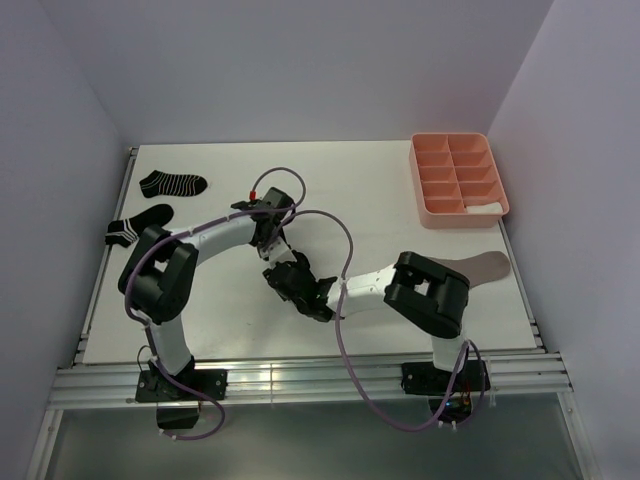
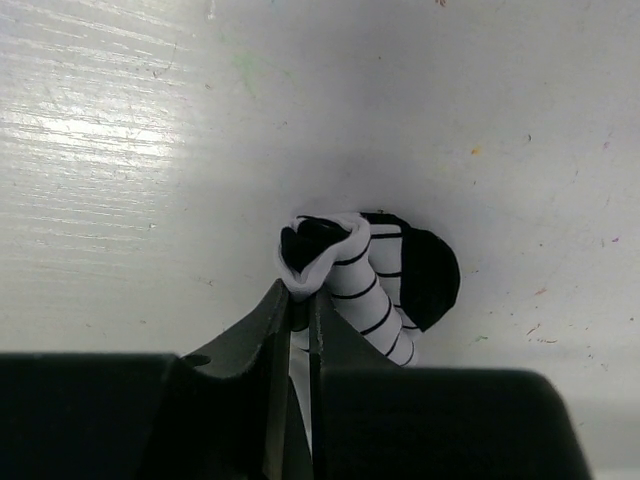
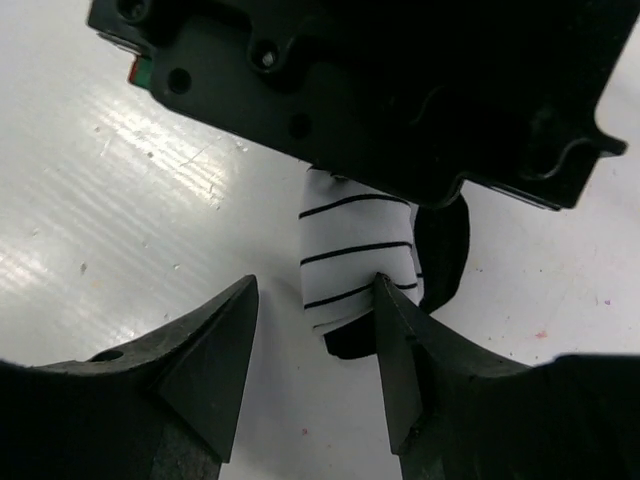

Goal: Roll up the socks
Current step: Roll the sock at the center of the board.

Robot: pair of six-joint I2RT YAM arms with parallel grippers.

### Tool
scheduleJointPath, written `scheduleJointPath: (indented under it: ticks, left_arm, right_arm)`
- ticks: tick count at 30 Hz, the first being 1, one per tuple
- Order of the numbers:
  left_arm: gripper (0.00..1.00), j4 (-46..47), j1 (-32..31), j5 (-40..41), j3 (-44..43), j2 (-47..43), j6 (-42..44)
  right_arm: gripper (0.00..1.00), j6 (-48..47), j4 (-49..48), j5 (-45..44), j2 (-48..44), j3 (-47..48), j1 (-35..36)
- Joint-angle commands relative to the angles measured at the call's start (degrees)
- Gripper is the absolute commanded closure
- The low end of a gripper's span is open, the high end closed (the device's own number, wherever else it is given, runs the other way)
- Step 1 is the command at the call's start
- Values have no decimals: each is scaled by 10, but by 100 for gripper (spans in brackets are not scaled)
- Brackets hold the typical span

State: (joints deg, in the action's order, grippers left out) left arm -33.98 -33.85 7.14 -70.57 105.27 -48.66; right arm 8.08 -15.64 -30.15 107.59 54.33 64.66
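The white thin-striped sock with a black toe and heel (image 2: 372,285) lies bunched and partly rolled on the table. My left gripper (image 2: 298,298) is shut on its white cuff edge. In the right wrist view the same sock (image 3: 355,255) sits just past my right gripper (image 3: 315,300), which is open, with its right fingertip (image 3: 388,300) touching the roll. The left gripper's black body (image 3: 380,90) hangs over the sock there. From above, both grippers (image 1: 272,250) (image 1: 282,278) meet mid-table and hide this sock. Two black white-striped socks (image 1: 172,183) (image 1: 140,224) lie at the far left.
A pink compartment tray (image 1: 458,150) stands at the back right with a white sock (image 1: 487,208) in its near corner cell. A taupe sock (image 1: 488,267) lies flat by the right arm's elbow. Purple cables loop over both arms.
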Motion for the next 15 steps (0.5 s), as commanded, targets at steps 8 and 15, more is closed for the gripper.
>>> scheduleJointPath:
  ticks: [8,15]
  left_arm:
    - [100,-72,-14,-22,-6,26,38]
    - [100,-58,-14,-56,2,20,74]
  right_arm:
    - [49,-21,0,-66,58,38,1]
    - [100,17,33,-44,83,24,-9]
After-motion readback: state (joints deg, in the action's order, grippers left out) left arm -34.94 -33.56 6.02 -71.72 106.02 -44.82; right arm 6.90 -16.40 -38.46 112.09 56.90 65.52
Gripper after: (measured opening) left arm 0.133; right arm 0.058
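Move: The half-rolled striped sock at the center lies just in front of the open right hand, its middle about 2 cm ahead, 1 cm to the right and 1 cm below. The left hand already pinches its left side, the roll's middle being some 3 cm to that hand's right and 1 cm below. From the left hand, the white-cuffed black sock is roughly 31 cm left and 8 cm farther out, the striped black sock about 23 cm left and 17 cm ahead. The right fingers close almost fully and pinch the near edge of the striped sock, after the hand has eased about 1.5 cm forward, slightly down and a touch right, tipping and turning clockwise a few degrees. The left hand keeps its pinch and stays in place. ##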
